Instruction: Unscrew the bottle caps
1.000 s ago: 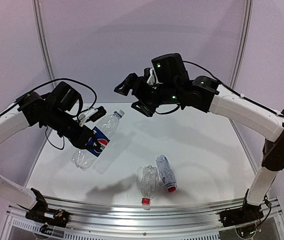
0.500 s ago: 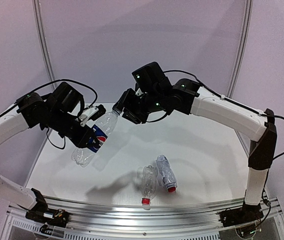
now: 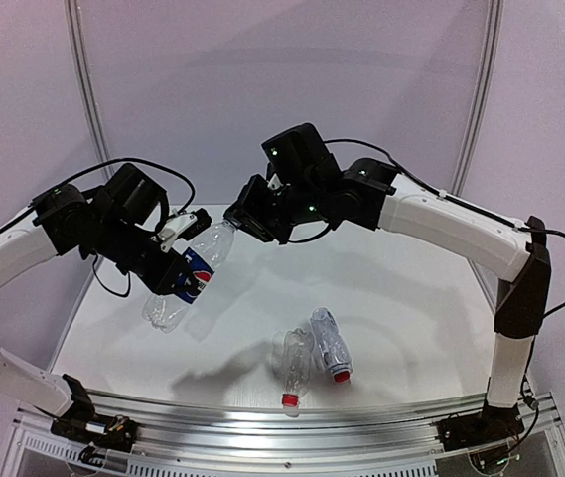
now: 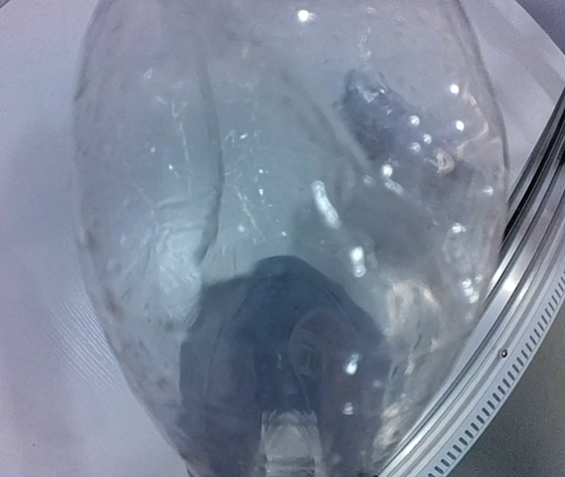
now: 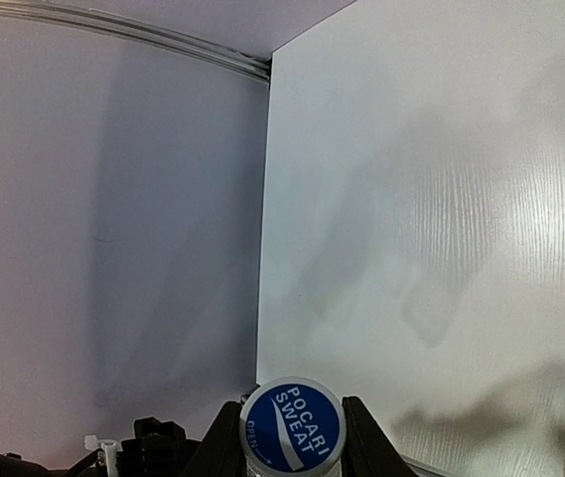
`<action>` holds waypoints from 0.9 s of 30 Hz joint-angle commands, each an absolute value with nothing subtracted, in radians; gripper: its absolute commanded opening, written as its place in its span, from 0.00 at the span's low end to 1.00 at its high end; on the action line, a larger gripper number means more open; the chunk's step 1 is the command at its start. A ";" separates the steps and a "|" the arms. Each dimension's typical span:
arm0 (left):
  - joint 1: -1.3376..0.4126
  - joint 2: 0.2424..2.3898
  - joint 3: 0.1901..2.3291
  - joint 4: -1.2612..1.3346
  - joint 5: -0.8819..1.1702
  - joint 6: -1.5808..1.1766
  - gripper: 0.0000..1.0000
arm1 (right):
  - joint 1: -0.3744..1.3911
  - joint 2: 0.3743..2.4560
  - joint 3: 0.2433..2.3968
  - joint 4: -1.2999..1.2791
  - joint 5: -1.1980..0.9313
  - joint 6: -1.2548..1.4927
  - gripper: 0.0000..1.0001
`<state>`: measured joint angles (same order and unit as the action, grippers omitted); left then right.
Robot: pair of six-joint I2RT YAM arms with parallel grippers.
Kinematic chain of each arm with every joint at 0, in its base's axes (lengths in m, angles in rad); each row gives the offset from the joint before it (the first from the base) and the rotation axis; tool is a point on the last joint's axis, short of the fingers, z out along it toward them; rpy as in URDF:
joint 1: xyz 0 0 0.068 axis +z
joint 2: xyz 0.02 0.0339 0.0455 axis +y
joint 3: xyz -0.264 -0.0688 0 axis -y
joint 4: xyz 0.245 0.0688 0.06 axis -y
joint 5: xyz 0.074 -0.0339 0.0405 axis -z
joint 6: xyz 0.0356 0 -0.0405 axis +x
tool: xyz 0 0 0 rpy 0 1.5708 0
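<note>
My left gripper [image 3: 170, 272] is shut on the Pepsi-labelled bottle [image 3: 191, 278] and holds it tilted above the table, neck pointing up and to the right. In the left wrist view the clear bottle [image 4: 292, 199] fills the frame and hides my fingers. My right gripper [image 3: 246, 221] is shut on this bottle's cap [image 5: 292, 425], a whitish cap with a blue top. A black finger [image 5: 224, 442] presses on each side of it. Two bottles [image 3: 295, 360] [image 3: 330, 341] lie on the table, each with a red cap [image 3: 289, 400] [image 3: 341, 377].
The white table [image 3: 411, 288] has a metal rail [image 3: 312, 417] along its near edge, also in the left wrist view as a rail [image 4: 550, 248]. Grey walls close in the back and sides. The two lying bottles sit side by side near the front middle.
My right gripper came down and left to the held bottle's neck and went from open to shut on the cap. The left arm barely moved.
</note>
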<state>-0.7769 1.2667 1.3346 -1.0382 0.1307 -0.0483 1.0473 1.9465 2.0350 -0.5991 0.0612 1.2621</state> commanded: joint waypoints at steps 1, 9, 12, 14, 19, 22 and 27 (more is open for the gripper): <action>-0.779 1.234 1.377 -1.050 0.247 -0.028 0.00 | 1.052 1.901 1.955 -0.516 0.073 1.178 0.00; -0.677 1.118 1.304 -0.933 0.956 -0.044 0.00 | 1.024 1.616 1.401 0.138 -0.125 0.849 0.00; -0.673 1.090 1.302 -0.919 1.014 -0.059 0.00 | 0.995 1.566 1.298 0.224 -0.169 0.864 0.00; -0.673 1.097 1.308 -0.941 0.999 -0.046 0.00 | 0.995 1.566 1.328 0.181 -0.191 0.844 0.00; -0.670 1.115 1.309 -0.976 0.937 -0.017 0.00 | 0.994 1.581 1.398 0.091 -0.242 0.827 0.51; -0.669 1.122 1.322 -1.015 0.832 -0.003 0.00 | 0.994 1.562 1.404 0.061 -0.225 0.837 0.77; -0.656 1.144 1.324 -1.050 0.634 0.034 0.00 | 0.995 1.528 1.425 -0.030 -0.141 0.878 0.96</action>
<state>-0.6701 1.1381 1.3064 -1.0153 0.7849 -0.0200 0.9974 1.5597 1.3922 0.0868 -0.2131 0.8555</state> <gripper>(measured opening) 0.161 0.931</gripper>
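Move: The Pepsi bottle's cap is already pinched at the right hand's fingertips. From the left hand, which holds the bottle round its label, the cap lies about 9 cm ahead, 9 cm right and 8 cm up. The bottle's middle is some 9 cm back, 9 cm left and 8 cm below the right hand. About 29 cm below that hand lie the clear bottle, 14 cm back and 12 cm right, and the blue-labelled bottle, 9 cm back and 20 cm right. The cap is twisted against the Pepsi bottle in the unscrewing sense as both hands swing back and up together, some 10 cm, wrists rolling opposite ways about the bottle's axis by roughly 40 degrees each. Then the right fingers open wide, leave their grip and ease forward, right and slightly down from the bottle's mouth, while the left keeps its hold. ##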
